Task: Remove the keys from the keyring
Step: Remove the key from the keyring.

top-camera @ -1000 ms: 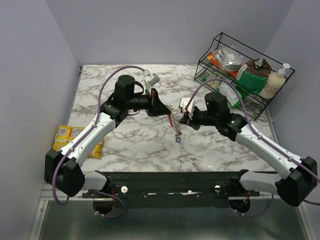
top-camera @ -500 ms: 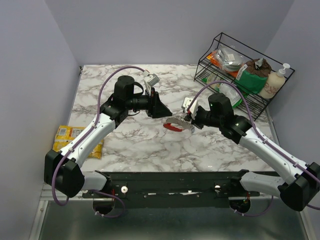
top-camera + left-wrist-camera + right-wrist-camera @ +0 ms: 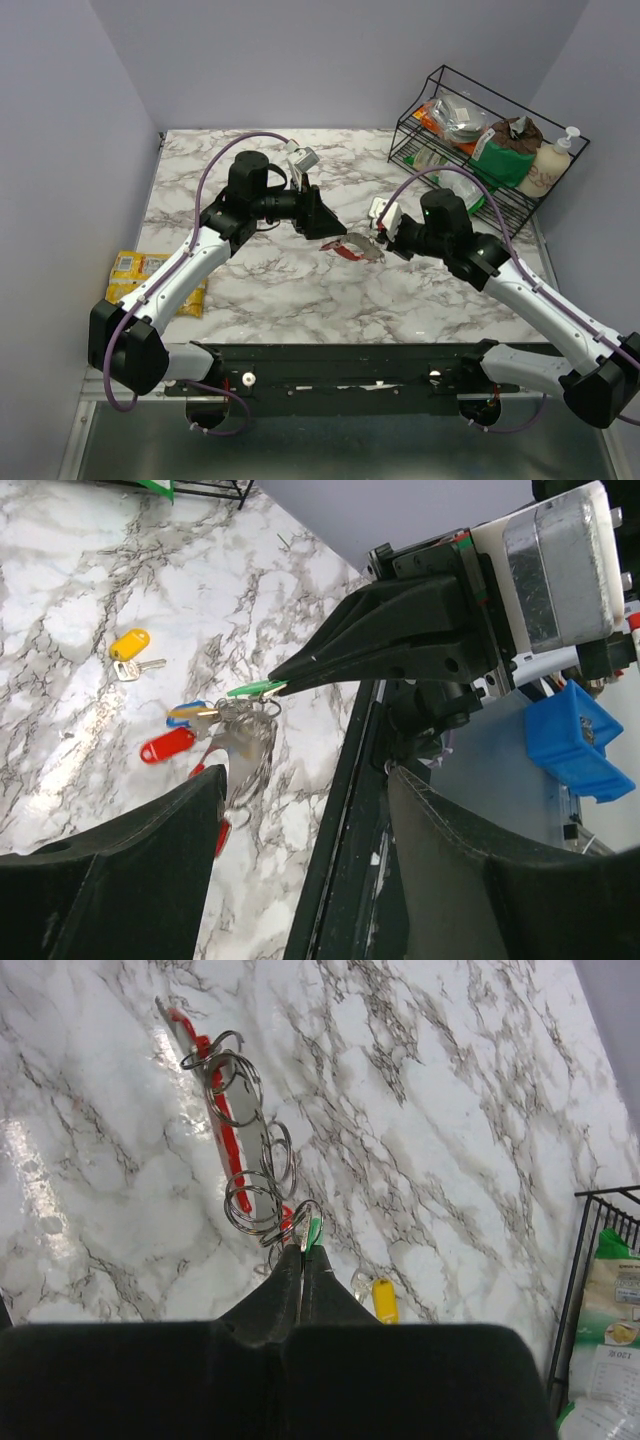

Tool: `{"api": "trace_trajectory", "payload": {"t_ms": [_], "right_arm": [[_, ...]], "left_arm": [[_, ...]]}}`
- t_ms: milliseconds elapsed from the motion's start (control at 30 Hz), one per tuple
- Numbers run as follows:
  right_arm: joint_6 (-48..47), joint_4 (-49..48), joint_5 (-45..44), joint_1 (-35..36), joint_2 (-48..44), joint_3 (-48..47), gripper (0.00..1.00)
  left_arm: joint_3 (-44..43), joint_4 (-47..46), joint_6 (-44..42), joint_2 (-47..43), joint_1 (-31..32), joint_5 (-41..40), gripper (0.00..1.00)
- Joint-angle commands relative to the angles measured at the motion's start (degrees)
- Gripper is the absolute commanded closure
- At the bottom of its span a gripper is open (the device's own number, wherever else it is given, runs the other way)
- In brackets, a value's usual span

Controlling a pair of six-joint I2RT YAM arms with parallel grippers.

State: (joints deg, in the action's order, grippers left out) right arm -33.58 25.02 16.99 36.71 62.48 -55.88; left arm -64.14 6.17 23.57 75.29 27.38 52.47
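My right gripper (image 3: 303, 1252) is shut on a green key (image 3: 314, 1230) of the bunch. From it the keyring (image 3: 225, 1135), a red and grey clip with several wire rings, trails down over the marble. In the left wrist view the green key (image 3: 255, 688) juts from the right gripper's tip, with a blue key (image 3: 185, 712), a red key (image 3: 168, 745) and the keyring (image 3: 245, 765) below it. A yellow key (image 3: 130, 645) lies apart on the table. My left gripper (image 3: 305, 780) is open, just left of the keyring (image 3: 350, 250), and holds nothing.
A black wire rack (image 3: 470, 150) with packets and a soap bottle (image 3: 548, 165) stands at the back right. A yellow snack packet (image 3: 140, 275) lies at the table's left edge. The black arm mount (image 3: 340, 365) runs along the near edge.
My left gripper has opened and let go of the keyring. The bunch, which hung between both grippers, has swung down and now stays only with the right gripper, which has shifted a little right.
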Motion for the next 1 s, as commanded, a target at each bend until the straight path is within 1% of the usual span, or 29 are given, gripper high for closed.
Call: {"api": "trace_trajectory", "payload": {"t_ms": [0,67,200,233,333,467,633,833,967], "right_arm": [[-0.1,-0.8,-3.8,0.3,-1.0,-3.2,0.99],[1.0,-0.8,-4.6,0.3,-0.6,-3.9,0.99],[2.6,0.6,-5.8,0.3,1.0,-6.1,0.99],[3.3,0.9,-6.2,0.3,1.6,-7.0,0.99],[4.0,2.1,-7.8,0.3,2.5,-8.3,0.99],[5.0,4.0,-9.0,0.2,2.6,-9.1,0.99],[7.2,5.8,-9.6,0.3,2.6,-10.7,0.99],[9.1,7.9,-11.2,0.3,4.1,-13.2,0.99],[9.6,9.0,-12.1,0.3,5.1,-13.9,0.99]], "left_arm": [[-0.8,1.0,-2.4,-0.7,0.9,1.2,0.25],[-1.9,2.7,-4.1,-0.6,1.8,0.5,0.25],[-4.9,10.3,-11.7,-0.7,5.9,-3.8,0.25],[-5.6,11.5,-14.5,-0.7,6.8,-6.0,0.25],[-8.5,15.1,-17.9,0.0,9.5,-10.4,0.25],[-11.6,17.4,-19.4,1.8,11.3,-14.1,0.25],[-13.1,19.0,-21.3,4.2,14.9,-19.1,0.25],[-15.0,20.1,-22.9,6.7,18.3,-24.0,0.28],[-16.5,20.5,-23.2,7.7,19.8,-25.7,0.30]]}}
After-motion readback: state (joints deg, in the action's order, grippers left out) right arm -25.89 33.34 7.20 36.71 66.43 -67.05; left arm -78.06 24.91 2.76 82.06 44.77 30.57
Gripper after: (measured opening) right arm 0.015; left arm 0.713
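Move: About 5 cm to the right of the open left hand, 1 cm nearer the base and 6 cm lower, lies the ring chain; from the shut right hand, which keeps the green-tagged key, it is about 1 cm ahead, 2 cm left and 2 cm below. The red-edged silver tool dangles roughly 2 cm right of the left hand, 3 cm back and 6 cm below. A yellow-tagged key lies on the table some 4 cm ahead of the right hand, 5 cm right and 10 cm below. Closing in on the ring chain with fingers still wide open, the left hand travels about 6 cm right, drawing back some 3 cm at first, lifting slightly, then sinking; its fingers dip and the wrist rolls roughly 15 degrees. The right hand keeps its pinch on the green-tagged key, raising it about 3 cm and forward about 2, easing slightly right while turning some 10 degrees clockwise. ##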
